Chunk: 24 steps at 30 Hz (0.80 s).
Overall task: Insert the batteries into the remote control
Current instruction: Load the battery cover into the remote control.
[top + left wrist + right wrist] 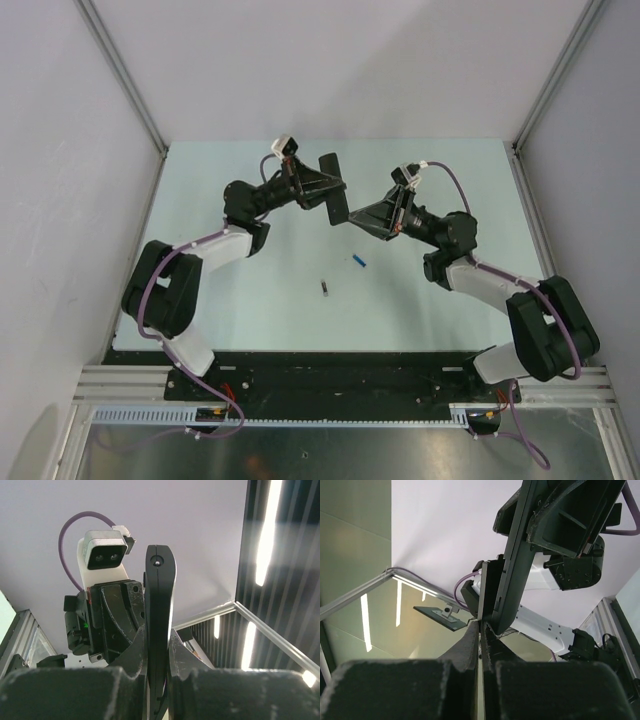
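The remote control is a slim black bar held above the table, with my left gripper shut across its middle. In the left wrist view the remote control stands edge-on, squeezed between the fingers of the left gripper. My right gripper is shut, its tips against the remote's lower end. In the right wrist view the right gripper meets the edge of a thin dark panel lying along the remote control. Two batteries lie on the table: a blue one and a dark one.
Pale walls and aluminium posts enclose the pale green table on three sides. A black base rail runs along the near edge. The right arm's wrist camera sits close behind the remote in the left wrist view.
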Available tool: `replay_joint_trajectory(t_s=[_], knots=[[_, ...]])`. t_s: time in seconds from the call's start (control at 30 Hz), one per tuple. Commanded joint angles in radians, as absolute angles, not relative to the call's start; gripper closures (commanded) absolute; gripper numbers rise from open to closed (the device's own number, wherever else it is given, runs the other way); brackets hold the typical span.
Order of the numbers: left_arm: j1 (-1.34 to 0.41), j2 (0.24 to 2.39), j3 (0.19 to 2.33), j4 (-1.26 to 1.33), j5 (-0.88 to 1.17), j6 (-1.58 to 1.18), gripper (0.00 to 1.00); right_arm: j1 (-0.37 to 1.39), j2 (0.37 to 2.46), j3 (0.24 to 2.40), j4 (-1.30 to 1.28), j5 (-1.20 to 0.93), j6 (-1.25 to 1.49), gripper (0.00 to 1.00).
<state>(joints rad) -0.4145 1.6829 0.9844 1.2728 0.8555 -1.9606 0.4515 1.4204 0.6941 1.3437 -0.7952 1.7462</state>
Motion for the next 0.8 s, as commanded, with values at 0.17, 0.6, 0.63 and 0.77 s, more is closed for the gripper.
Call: replay_joint_trajectory(t_s=[0.17,0.6,0.63,0.77], knots=[[-0.388,1.670,0.945,1.631,0.838,-1.985,1.00,0.405,1.471,0.677,1.597,-0.802,1.766,0.95],[-0.370,1.700,0.939,1.612,0.867,-1.954,1.00,0.385,1.526,0.676,1.597,-0.839,1.773,0.83],[-0.367,1.701,0.937,1.611,0.867,-1.953,1.00,0.382,1.529,0.676,1.595,-0.842,1.772,0.82],[-0.368,1.707,0.934,1.608,0.874,-1.942,1.00,0.379,1.545,0.676,1.597,-0.853,1.770,0.77]])
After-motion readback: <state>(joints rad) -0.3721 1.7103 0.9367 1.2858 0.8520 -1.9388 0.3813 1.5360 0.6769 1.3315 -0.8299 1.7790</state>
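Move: The battery cover lies on the near end of the remote control, its middle some 3 cm ahead of the right hand and 1 cm to its left, at about the same height. The remote's middle is about 7 cm ahead of that hand and 3 cm to its left, also level. From the left hand, which already grips the remote near mid-length, the cover's middle is about 4 cm back and 2 cm to the right, roughly level. Down and forward goes the right hand, about 6 cm in all and quicker towards the end, its shut fingertips starting at the cover's near edge and opening to a small gap as the hand rolls some 10 degrees, forward side down. The left hand keeps its grip on the remote and carries it down and a little forward, about 3 cm, easing to a stop before the right hand does. ##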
